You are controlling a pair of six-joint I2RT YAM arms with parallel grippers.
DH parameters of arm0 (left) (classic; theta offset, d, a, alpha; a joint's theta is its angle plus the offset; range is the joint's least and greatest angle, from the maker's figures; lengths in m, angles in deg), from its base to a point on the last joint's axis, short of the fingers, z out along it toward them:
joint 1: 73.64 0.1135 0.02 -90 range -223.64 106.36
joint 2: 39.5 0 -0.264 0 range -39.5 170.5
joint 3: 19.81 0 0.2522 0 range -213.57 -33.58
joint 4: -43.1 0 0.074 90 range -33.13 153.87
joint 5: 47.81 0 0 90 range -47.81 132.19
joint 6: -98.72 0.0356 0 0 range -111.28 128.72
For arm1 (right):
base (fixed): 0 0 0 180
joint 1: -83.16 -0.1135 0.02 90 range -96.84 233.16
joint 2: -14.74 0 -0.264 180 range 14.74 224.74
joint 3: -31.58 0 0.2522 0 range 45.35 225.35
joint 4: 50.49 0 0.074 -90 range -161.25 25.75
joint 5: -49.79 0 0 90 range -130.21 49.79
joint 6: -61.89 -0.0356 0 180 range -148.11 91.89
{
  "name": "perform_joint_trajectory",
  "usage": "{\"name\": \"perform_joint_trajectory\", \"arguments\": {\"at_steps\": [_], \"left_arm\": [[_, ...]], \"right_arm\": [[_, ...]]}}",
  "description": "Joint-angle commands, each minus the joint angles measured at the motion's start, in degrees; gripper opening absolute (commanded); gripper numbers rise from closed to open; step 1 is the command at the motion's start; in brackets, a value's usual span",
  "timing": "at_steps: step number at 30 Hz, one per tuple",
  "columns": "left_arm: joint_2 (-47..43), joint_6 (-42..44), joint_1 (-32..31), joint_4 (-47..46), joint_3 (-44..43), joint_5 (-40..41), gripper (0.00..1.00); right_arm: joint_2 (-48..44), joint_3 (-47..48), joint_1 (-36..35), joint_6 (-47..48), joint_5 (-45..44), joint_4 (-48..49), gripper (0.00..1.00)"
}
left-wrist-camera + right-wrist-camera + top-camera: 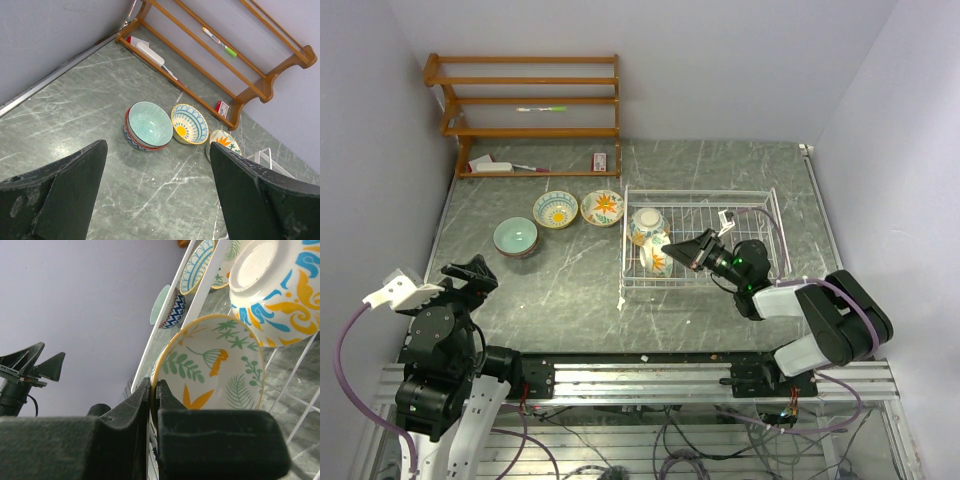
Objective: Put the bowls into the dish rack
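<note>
The white wire dish rack (750, 215) stands right of centre. Inside it, a bowl with yellow and blue swirls (648, 222) (280, 285) lies upside down. Beside it a leaf-patterned bowl (656, 261) (215, 365) stands on edge, with my right gripper (672, 249) (154, 385) shut on its yellow rim. On the table to the left, a pale teal bowl (515, 236) (150, 124) is nested in a patterned one, next to a blue-and-yellow bowl (555, 209) (190, 123) and an orange-flower bowl (602, 207) (225, 141). My left gripper (470, 272) (157, 145) hangs open and empty, short of them.
A brown wooden shelf unit (530, 110) (225, 55) stands against the back wall, with a marker pen and small items on it. Walls close in on the left, back and right. The rack's far left corner (265, 155) shows in the left wrist view.
</note>
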Motion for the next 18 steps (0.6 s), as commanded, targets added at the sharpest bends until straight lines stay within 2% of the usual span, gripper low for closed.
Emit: {"name": "perform_joint_trajectory", "arguments": {"at_steps": [1, 5, 9, 18], "left_arm": [[-0.2, 0.5, -0.1, -1.2, -1.3, 0.0, 0.95], [-0.2, 0.5, -0.1, -1.3, -1.3, -0.1, 0.95], [-0.3, 0.5, -0.1, -1.2, -1.3, 0.0, 0.95], [-0.2, 0.5, -0.1, -1.2, -1.3, 0.0, 0.95]], "right_arm": [[-1.6, -1.8, 1.2, 2.6, -5.3, -6.1, 0.04], [-3.7, -3.0, 1.4, 3.7, -7.5, -9.2, 0.08], [-5.7, -3.0, 1.6, 5.8, -9.7, -15.1, 0.20], [-9.8, -4.2, 2.1, 8.4, -14.5, -23.1, 0.26]]}}
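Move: The right hand holds the bowl by its rim, the bowl's middle about 2 cm back, 2 cm left and 3 cm below. Its spot in the dish rack is some 3 cm back and 5 cm below. The blue-orange bowl, already upside down in the rack, sits 4 cm ahead and 4 cm left. The flower bowl on the table is about 9 cm ahead and 14 cm left. For the left hand, the held bowl lies roughly 38 cm right and 10 cm ahead. Rightward and somewhat forward, about 4 cm in all, the right hand draws away from the blue-orange bowl, sinking a couple of centimetres late on. It swings roughly 10 to 15 degrees clockwise while its shut fingers ease apart to about a quarter open, loosening their pinch but still straddling the bowl's rim. ##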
